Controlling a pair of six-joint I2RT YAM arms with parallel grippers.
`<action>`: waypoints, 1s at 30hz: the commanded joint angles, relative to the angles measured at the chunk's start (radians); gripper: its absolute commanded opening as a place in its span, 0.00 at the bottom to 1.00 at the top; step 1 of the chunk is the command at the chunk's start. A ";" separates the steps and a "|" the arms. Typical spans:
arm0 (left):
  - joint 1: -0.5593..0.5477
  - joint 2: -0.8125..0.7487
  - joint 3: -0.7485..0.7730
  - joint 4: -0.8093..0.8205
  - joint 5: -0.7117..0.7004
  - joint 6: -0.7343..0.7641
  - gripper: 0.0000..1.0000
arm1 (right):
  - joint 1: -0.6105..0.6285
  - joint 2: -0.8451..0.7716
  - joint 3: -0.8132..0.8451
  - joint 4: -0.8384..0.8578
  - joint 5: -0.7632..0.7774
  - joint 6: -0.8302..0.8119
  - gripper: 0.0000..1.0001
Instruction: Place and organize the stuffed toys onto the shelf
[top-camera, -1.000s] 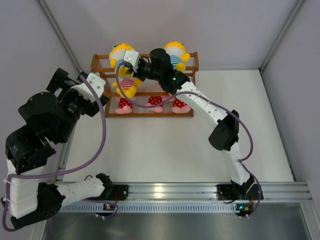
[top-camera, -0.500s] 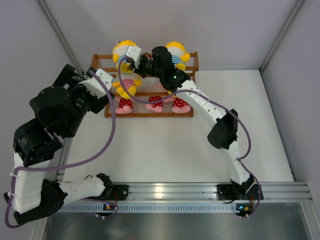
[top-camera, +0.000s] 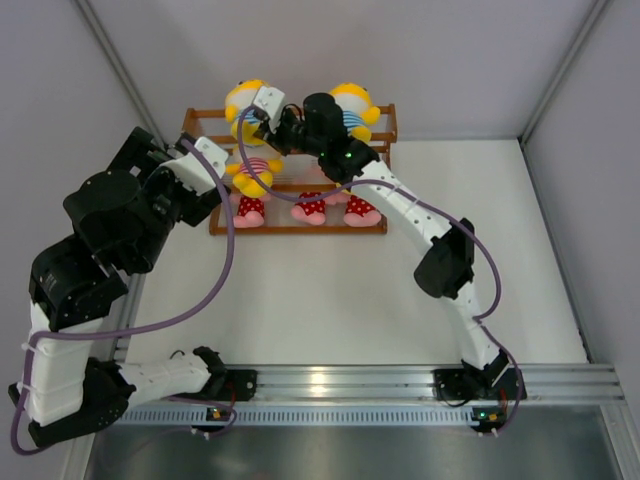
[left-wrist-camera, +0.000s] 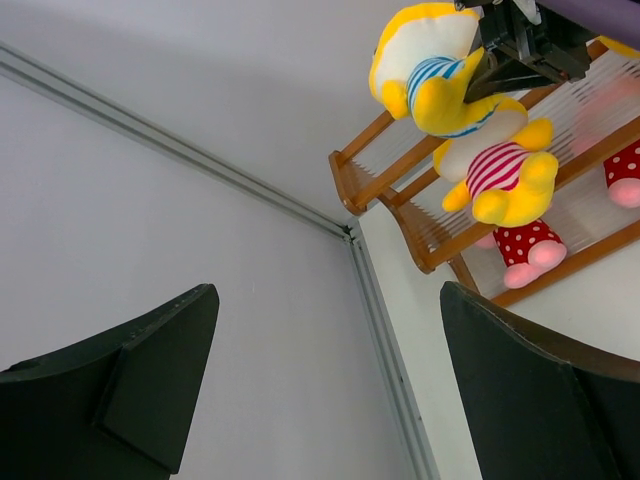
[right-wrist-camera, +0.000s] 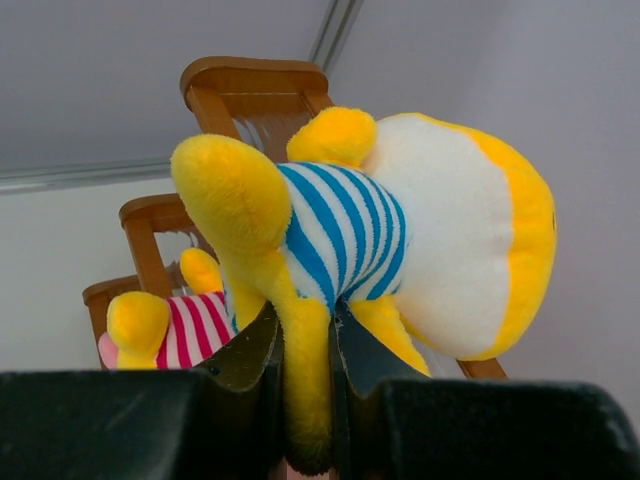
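Note:
My right gripper (right-wrist-camera: 307, 345) is shut on a yellow limb of a stuffed toy in a blue-striped shirt (right-wrist-camera: 400, 240), holding it over the top left of the shelf (top-camera: 300, 228). A second blue-striped yellow toy (top-camera: 352, 105) sits top right on the brown wooden rack. A pink-striped yellow toy (top-camera: 255, 170) lies on the middle tier at the left. Three pink toys in red dotted outfits (top-camera: 312, 205) line the lowest tier. My left gripper (left-wrist-camera: 325, 385) is open and holds nothing, left of the shelf (left-wrist-camera: 370, 180) and apart from it.
Grey walls with metal corner posts (top-camera: 120, 70) close in the white table (top-camera: 330, 300) on the left, back and right. The left arm's bulk (top-camera: 110, 215) stands close to the shelf's left end. The aluminium base rail (top-camera: 350, 380) runs along the near edge.
The left arm has moved slightly closer to the shelf's left end, still open. The right gripper has carried the blue-striped toy slightly further back over the top tier.

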 joint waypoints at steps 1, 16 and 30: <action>0.006 -0.005 0.002 0.048 -0.026 0.006 0.98 | 0.020 0.019 0.050 0.080 0.009 0.048 0.00; 0.006 -0.024 -0.008 0.047 -0.032 0.011 0.98 | 0.033 -0.013 0.016 0.091 0.033 0.074 0.42; 0.008 -0.027 -0.024 0.047 -0.026 0.009 0.98 | 0.055 -0.117 -0.024 0.080 0.009 0.059 0.92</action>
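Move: The right hand pinches one leg of the blue-striped yellow toy, whose middle lies some 5 cm ahead, 4 cm left and 2 cm above; its spot at the top shelf's left end is about 5 cm ahead, 6 cm left and level. The other blue-striped toy sits roughly 5 cm ahead, 18 cm right and 2 cm up; the pink-striped toy is about 3 cm ahead, 3 cm left and 13 cm below. From the left hand, the held toy lies around 27 cm ahead, 12 cm right and 11 cm lower. Still pinching the leg, the right hand nudges the blue-striped yellow toy just under 2 cm left, towards the left end of the top shelf, then stops there. The fingers spread from nearly shut to almost wide open and let go of the leg, and the hand starts to withdraw, backing off and rising about 1.5 cm away from the toy with the wrist hardly turning. ##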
